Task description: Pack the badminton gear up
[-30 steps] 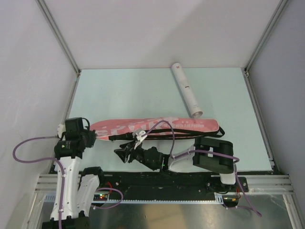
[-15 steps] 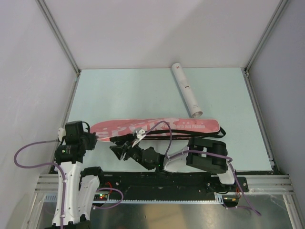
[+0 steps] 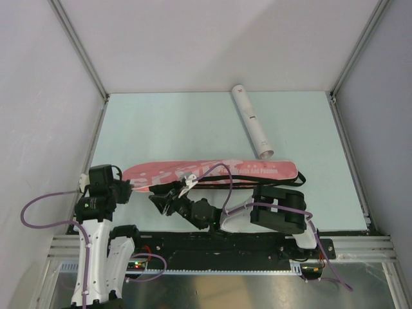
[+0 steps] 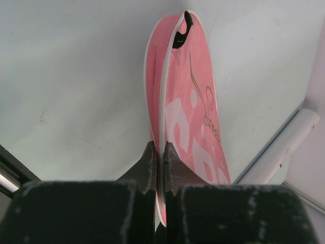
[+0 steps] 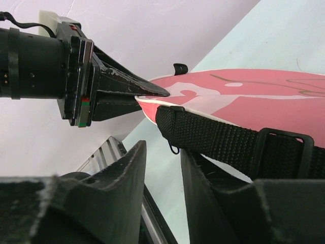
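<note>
The pink bag (image 3: 257, 169) lies lengthwise across the near part of the table, and its black strap (image 5: 218, 136) runs along the near edge. My left gripper (image 3: 127, 186) is shut on the white-piped rim at the bag's left tip (image 4: 159, 157). My right gripper (image 3: 157, 201) sits low beside that same end, right of the left gripper (image 5: 152, 91). Its jaws stand open (image 5: 163, 152) just under the end of the strap, where a small dark loop (image 5: 174, 149) hangs. Nothing is between them. The long white tube (image 3: 252, 122) lies apart at the back.
The metal rail (image 3: 193, 244) with the arm bases runs along the near edge. Grey walls (image 3: 38, 96) enclose the table on three sides. In the left wrist view the tube (image 4: 284, 147) lies right of the bag (image 4: 185, 101).
My right gripper slid left along the bag's near edge toward the left gripper, and its jaws narrowed a little. The left gripper kept its grip and dropped slightly toward the near edge.
</note>
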Controlling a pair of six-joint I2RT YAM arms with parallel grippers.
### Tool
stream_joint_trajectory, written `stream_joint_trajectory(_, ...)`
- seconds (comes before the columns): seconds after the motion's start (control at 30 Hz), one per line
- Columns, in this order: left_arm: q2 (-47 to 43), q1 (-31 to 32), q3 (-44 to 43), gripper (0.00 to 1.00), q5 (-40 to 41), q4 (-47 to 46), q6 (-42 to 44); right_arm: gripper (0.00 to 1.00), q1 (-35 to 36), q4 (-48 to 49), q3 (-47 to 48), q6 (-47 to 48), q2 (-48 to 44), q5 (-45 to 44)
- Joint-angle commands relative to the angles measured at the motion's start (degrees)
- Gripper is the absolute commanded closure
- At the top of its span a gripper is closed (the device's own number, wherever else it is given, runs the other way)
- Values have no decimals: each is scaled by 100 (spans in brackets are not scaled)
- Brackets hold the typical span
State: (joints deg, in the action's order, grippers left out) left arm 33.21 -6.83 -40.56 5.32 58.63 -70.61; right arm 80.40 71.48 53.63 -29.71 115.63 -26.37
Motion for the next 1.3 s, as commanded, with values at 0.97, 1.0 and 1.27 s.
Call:
stream_joint_trajectory(0.97, -12, -18, -849, 100, 900, 211, 187, 100, 181, -829, -1390, -282, -1176, -1615)
stream_joint_trajectory(1.0, -1, -19, -871, 100, 914, 219, 192, 100, 223, -1018, -1473, -286, -1347, -1748)
stream_joint_trajectory(1.27, 59, -21, -1074, 100, 1061, 301, 219, 100, 492, -2856, -2018, -780, -2336, -2849)
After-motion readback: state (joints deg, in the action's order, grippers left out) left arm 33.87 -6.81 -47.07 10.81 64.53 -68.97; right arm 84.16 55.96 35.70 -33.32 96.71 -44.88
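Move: The bag's zip pull hangs just between the right hand's open fingertips, only about 1 cm ahead and 1 cm left, at their height. The strap buckle is some 4 cm ahead and 5 cm to the right, and the bag's middle roughly 9 cm ahead, 18 cm to the right and 8 cm lower. From the left hand, already pinching the bag's narrow end, the zip pull lies about 9 cm right and 4 cm back. The right fingers close fully on the zip pull while that hand stays almost in place, then it draws the pull to the right along the bag's near edge, gathering speed over about 11 cm and sinking some 3 cm, while the wrist swings clockwise by around 15 degrees with a slight roll. The left hand keeps its pinch on the bag's end and, as the pull sets off, eases up a good 2 cm and a little to the left, away from the right hand, holding that end against the pull. ##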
